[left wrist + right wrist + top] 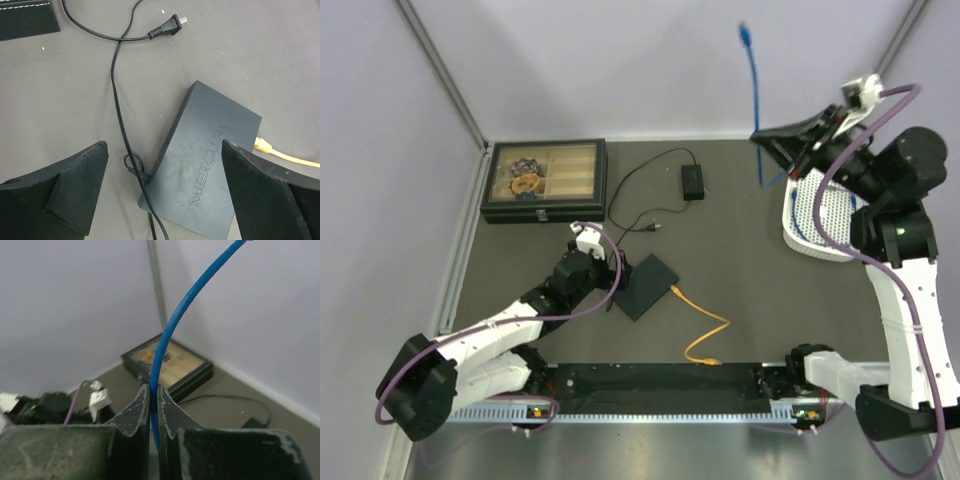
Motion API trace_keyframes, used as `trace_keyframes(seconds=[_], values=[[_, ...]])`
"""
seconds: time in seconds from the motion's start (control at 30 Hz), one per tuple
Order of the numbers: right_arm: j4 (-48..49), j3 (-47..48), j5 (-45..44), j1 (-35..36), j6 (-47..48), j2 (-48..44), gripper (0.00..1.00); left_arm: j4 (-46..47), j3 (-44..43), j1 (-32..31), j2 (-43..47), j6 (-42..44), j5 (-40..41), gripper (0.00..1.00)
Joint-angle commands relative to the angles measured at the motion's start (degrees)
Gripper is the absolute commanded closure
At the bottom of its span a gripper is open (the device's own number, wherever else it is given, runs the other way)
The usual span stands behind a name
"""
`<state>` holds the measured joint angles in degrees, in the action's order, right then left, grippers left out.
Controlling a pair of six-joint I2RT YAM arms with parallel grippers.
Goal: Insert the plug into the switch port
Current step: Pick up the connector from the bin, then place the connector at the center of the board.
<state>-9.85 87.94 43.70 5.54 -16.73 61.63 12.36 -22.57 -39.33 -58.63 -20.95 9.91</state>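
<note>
The switch, a flat dark grey box [645, 286] marked MERCURY [207, 170], lies on the table mat. Its port sockets face away from both views. My left gripper [162, 145] hovers just above the box, jaws wide open, one finger [75, 185] left of it and the other over its right part. My right gripper [761, 137] is raised high at the right, shut on a blue cable [175, 325]. The cable rises from the jaws to its plug [744, 33], which hangs in the air against the back wall. In the right wrist view the plug is out of view.
A yellow cable [705, 325] ends at the box's right edge [262, 146]. A black power brick [693, 181] trails a thin lead that meets the box's left edge [142, 175], its mains plug [167, 27] loose. A compartment case [544, 179] stands back left, a white basket [817, 215] right.
</note>
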Motion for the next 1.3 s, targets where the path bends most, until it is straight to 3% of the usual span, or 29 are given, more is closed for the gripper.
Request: trace_keyframes(seconds=[0.0, 0.23, 0.43, 0.7, 0.77, 0.83, 0.93, 1.03, 1.27], values=[[-2.8, -6.28, 2.02, 6.04, -0.94, -6.24, 1.0, 0.74, 0.95, 0.31, 2.11, -0.49, 0.28, 0.01], [-5.26, -28.93, -4.15, 7.55, -1.2, -14.94, 1.0, 0.56, 1.39, 0.22, 3.52, -0.58, 0.46, 0.01], [-8.44, -45.01, -7.83, 7.55, -1.72, -17.06, 1.0, 0.3, 1.47, 0.22, 4.31, -0.76, 0.02, 0.01], [-8.26, -58.14, -13.29, 7.55, -2.96, -13.47, 1.0, 0.38, 1.56, 0.22, 4.4, -0.58, 0.28, 0.01], [-7.73, -60.78, -14.43, 7.55, -3.13, -13.02, 0.91, 0.3, 1.65, 0.31, 4.84, -0.58, 0.11, 0.01], [-7.64, -62.62, -15.4, 7.56, -2.87, -13.02, 0.7, 0.3, 1.74, 0.31, 5.02, -0.58, 0.19, 0.01], [-7.99, -63.86, -16.81, 7.55, -1.82, -15.47, 0.52, 0.21, 1.74, 0.22, 5.19, -0.32, 0.55, 0.01], [-8.78, -63.51, -16.9, 7.55, -0.85, -18.28, 0.45, 0.38, 1.74, 0.22, 4.76, -0.06, 0.63, 0.01], [-8.35, -63.07, -14.09, 7.64, 0.56, -22.34, 0.44, 1.0, 1.47, 0.22, 3.17, 0.38, 0.37, 0.01]])
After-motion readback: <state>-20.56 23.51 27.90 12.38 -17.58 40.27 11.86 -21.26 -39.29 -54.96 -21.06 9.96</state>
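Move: The right hand holds the blue cable high up; the bare patch of table it is bound for is about 50 cm below, 7 cm back and 2 cm to the right. At table height, the yellow cable's middle lies some 13 cm back and 5 cm left of the hand, the switch 5 cm back and 20 cm left. From the left hand, that patch is roughly 28 cm right, 6 cm back and 9 cm lower. Right hand swings the blue cable about 45 cm down and 7 back to the table, tipping downward, and releases. ##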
